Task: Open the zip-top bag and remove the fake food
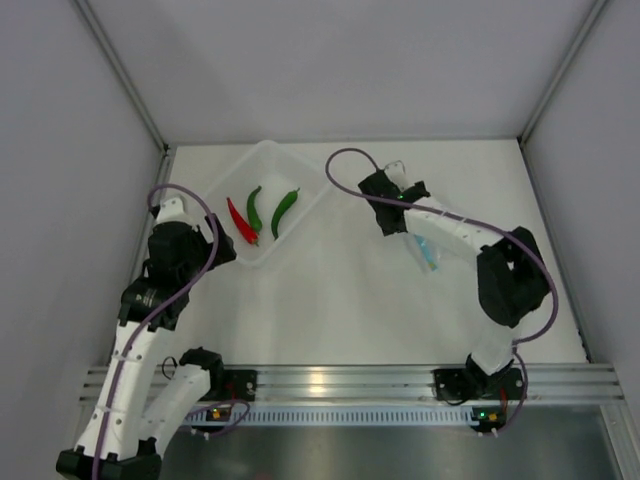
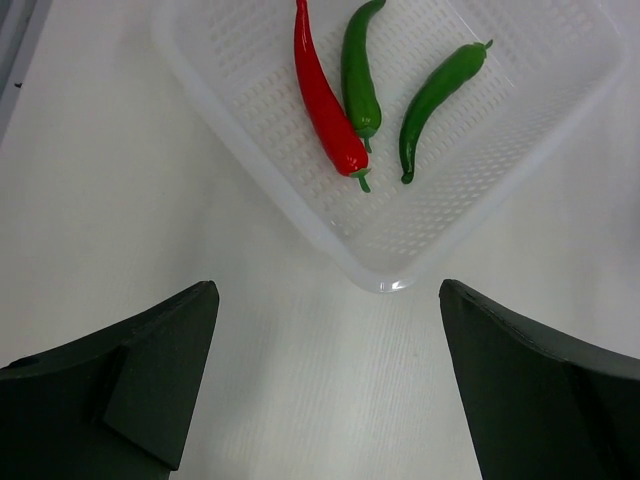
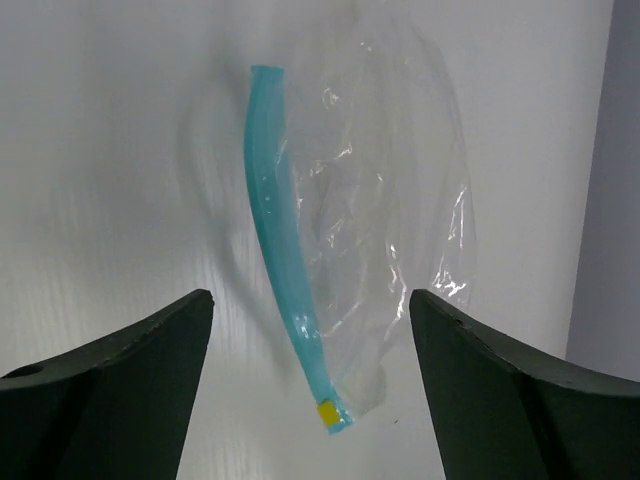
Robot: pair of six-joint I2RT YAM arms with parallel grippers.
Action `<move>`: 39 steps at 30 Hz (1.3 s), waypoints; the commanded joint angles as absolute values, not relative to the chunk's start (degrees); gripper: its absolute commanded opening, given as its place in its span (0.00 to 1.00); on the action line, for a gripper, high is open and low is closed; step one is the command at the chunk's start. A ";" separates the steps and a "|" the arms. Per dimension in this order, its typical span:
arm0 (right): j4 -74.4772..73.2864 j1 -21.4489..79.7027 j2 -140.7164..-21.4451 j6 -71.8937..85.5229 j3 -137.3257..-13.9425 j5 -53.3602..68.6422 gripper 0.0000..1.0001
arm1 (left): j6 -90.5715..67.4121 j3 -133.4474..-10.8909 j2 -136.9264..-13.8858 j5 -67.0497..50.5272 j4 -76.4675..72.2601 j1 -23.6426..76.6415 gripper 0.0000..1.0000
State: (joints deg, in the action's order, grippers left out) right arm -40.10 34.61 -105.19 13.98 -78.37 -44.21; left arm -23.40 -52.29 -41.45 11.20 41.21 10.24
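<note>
The zip-top bag point(image 3: 390, 200) is clear and crinkly, with a teal zip strip point(image 3: 280, 250) and a yellow tab at its near end. It shows below my right gripper point(image 3: 310, 390), which is open, and neither finger touches it. In the top view the bag point(image 1: 430, 255) lies partly under the right arm, beside my right gripper point(image 1: 392, 222). The fake food, a red chili point(image 2: 325, 100) and two green chilies point(image 2: 358, 75) point(image 2: 435, 95), lies in a clear tub point(image 2: 380, 280). My left gripper point(image 2: 328, 380) is open and empty just short of the tub's near corner.
The clear tub point(image 1: 225, 185) stands at the back left of the white table, with my left gripper point(image 1: 222, 250) at its near left corner. Grey walls close in the left, back and right sides. A metal rail runs along the near edge.
</note>
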 commanded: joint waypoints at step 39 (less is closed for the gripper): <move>-53.35 36.12 -20.04 14.50 -61.52 -31.91 0.99 | -20.04 -55.99 -21.46 -3.07 45.35 10.28 0.98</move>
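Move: The emptied bag lies just past the open right fingers, its middle about 4 cm ahead, 5 cm right and 6 cm below the right hand. From the left hand that bag is some 13 cm ahead and 43 cm right, about 18 cm down. The tray's middle is roughly 18 cm ahead of the left hand, 7 cm right and 16 cm lower; inside, the red pepper sits 14 cm ahead and 3 cm right of that hand. The bag is left behind on the table as the right hand, finishing its opening, rises quickly away, then draws back towards its own base and rightward: some 20 cm up and as far back, fingers swinging up by about 40 degrees until almost level. The left hand, staying open and empty, barely shifts at first, then eases up and back from the tray, tipping up. ##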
